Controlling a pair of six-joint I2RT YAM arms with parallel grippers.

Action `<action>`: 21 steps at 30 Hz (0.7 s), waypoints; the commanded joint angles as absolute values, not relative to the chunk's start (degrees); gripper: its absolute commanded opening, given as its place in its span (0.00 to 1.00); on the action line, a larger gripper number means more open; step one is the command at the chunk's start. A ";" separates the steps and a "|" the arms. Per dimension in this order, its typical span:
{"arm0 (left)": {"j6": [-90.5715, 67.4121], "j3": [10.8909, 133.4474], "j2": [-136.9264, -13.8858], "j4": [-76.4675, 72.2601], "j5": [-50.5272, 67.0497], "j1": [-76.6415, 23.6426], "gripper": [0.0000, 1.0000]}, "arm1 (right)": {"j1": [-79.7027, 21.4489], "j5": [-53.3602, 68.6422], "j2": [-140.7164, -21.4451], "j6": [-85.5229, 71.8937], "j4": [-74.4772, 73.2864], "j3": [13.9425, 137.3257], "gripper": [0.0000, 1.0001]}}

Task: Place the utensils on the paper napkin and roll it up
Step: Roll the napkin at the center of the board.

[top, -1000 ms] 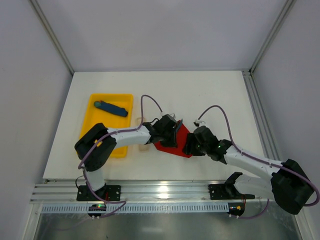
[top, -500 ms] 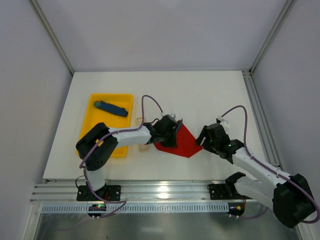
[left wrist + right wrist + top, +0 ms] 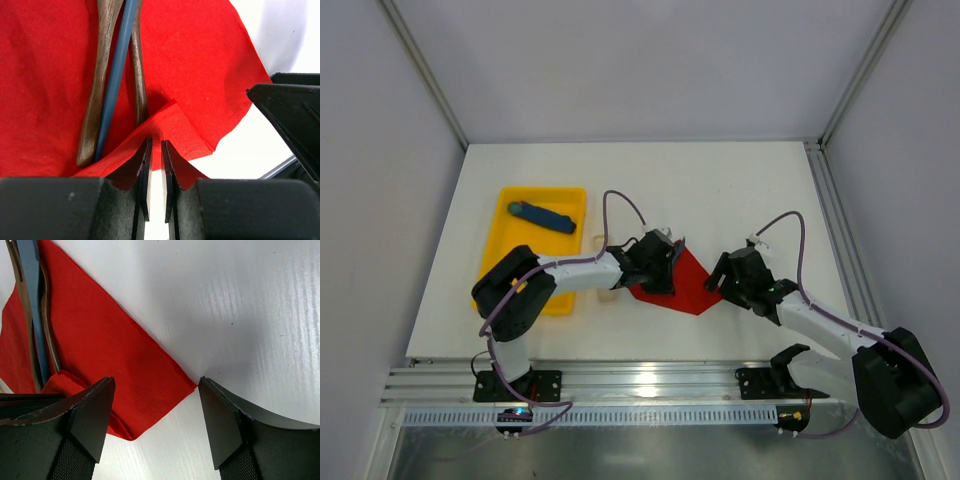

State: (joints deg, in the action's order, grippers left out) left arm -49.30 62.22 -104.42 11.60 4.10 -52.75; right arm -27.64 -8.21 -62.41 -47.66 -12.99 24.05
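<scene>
The red paper napkin (image 3: 692, 282) lies flat on the white table between the two arms. On it, in the left wrist view, lie the utensils: two slim brown wooden pieces (image 3: 94, 105) with a thin blue one (image 3: 118, 75) between them. My left gripper (image 3: 156, 143) is shut on a raised fold of the napkin's (image 3: 200, 75) near edge, just short of the utensil ends. My right gripper (image 3: 155, 390) stands open low over the napkin's (image 3: 115, 360) right corner, one finger on each side of it, with nothing held. From above, the left gripper (image 3: 663, 278) hides part of the utensils.
A yellow tray (image 3: 520, 238) sits at the left with a blue stick-shaped object (image 3: 542, 216) in it, and the left arm crosses its near end. The right gripper's black body (image 3: 295, 115) is close on the right of the left wrist view.
My right gripper has opened wide and drawn back to the right to stand over the napkin's right corner. The left gripper has kept its pinch and place.
</scene>
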 commanded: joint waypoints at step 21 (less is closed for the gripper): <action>-49.92 60.91 -105.03 8.00 3.69 -52.82 0.16 | -27.51 1.69 -59.77 -44.57 3.71 21.62 0.77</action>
State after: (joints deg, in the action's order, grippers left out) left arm -49.54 61.45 -104.42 9.61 4.14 -52.75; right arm -27.64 3.84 -61.08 -47.18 2.46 19.99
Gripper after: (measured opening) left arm 0.161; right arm 0.772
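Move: The right corner of the napkin lies about 2 cm to the right and 2 cm back of the right hand's open fingers, some 1 cm below, close by its right fingertip. The utensils' middle is roughly 10 cm to that hand's left and 5 cm ahead, and the napkin's folded near flap is about 8 cm left and 2 cm back. From the left hand, the same napkin corner lies about 11 cm right and 2 cm back. With its outer finger against the napkin's right corner, the right hand pushes that corner in to the left towards the utensils, about 5 cm, then lifts some 2 cm near the end as the hand rolls its left side up and turns slightly counter-clockwise. Its fingers stay wide open. The left hand stays put, nearly shut tips on the near flap beside the utensils' near ends. ##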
